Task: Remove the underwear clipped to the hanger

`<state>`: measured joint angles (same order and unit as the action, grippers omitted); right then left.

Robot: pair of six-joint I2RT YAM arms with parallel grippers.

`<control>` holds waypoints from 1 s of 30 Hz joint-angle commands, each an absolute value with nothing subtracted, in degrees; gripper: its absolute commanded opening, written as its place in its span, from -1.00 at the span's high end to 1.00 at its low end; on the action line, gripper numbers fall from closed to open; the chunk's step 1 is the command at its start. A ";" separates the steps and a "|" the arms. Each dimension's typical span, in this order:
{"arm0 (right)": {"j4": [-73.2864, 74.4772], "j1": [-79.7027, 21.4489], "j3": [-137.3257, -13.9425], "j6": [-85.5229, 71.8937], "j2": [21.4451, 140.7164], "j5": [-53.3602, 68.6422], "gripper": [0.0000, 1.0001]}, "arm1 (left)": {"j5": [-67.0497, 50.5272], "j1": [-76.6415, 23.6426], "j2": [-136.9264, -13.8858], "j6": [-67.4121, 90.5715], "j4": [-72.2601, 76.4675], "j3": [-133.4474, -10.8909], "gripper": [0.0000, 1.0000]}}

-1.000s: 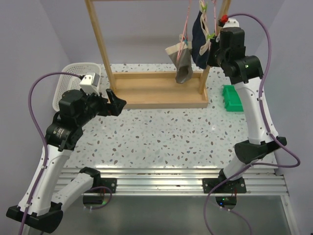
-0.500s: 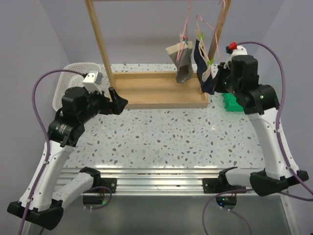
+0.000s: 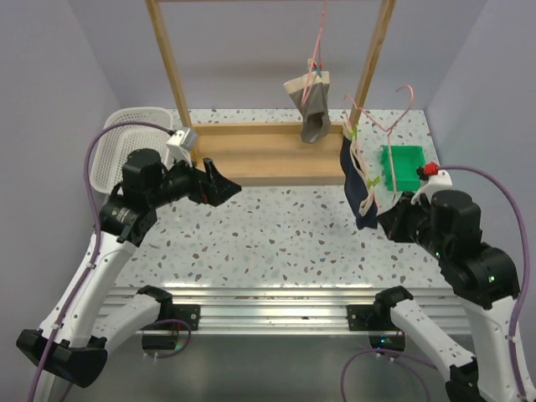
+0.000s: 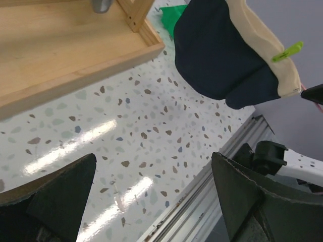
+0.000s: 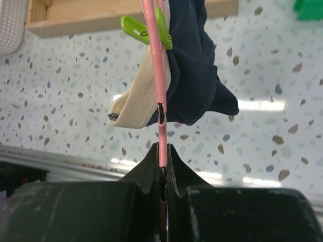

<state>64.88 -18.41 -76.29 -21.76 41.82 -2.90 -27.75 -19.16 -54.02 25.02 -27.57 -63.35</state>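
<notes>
The dark navy briefs with a tan waistband hang by green clips from a pink wire hanger. My right gripper is shut on the hanger's wire and holds it off the rack, above the table's right side. The right wrist view shows the navy briefs and a green clip. The grey briefs hang from a second pink hanger on the wooden rack. My left gripper is open and empty, left of the navy briefs.
The wooden rack stands at the back on its tray base. A white basket sits at the far left. A green box lies at the right, behind the held hanger. A metal rail runs along the near edge.
My right arm has carried the hanger with the navy briefs off the rack, down and toward the near right. My left gripper has moved a little to the right.
</notes>
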 commanded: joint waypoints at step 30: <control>55.37 -18.46 -37.18 -35.95 23.64 18.72 1.00 | -6.60 -41.74 -69.68 62.75 5.28 -43.50 -1.00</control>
<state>58.89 -18.41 -37.87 -36.93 24.27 15.18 -11.09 -40.29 -67.29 60.42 1.56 -39.92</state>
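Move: The dark underwear, clipped to the pink hanger that the right hand already holds, has its middle about 12 cm ahead of that hand, 5 cm to the left and 5 cm lower; the nearer green clip is some 9 cm ahead and 2 cm left, about level. The green box sits 27 cm ahead, 12 cm right, 30 cm below. From the open left hand, the underwear lies roughly 29 cm right, 4 cm ahead, 5 cm down. The underwear comes down on its hanger as the right hand, keeping its shut grip on the pink hanger, sinks about 17 cm, first drawing back 6 cm and then drifting left 5 cm, its fingers tipping further down. The left hand stays wide open, dropping and moving right towards the underwear while its fingers tilt down nearly 30 degrees. ##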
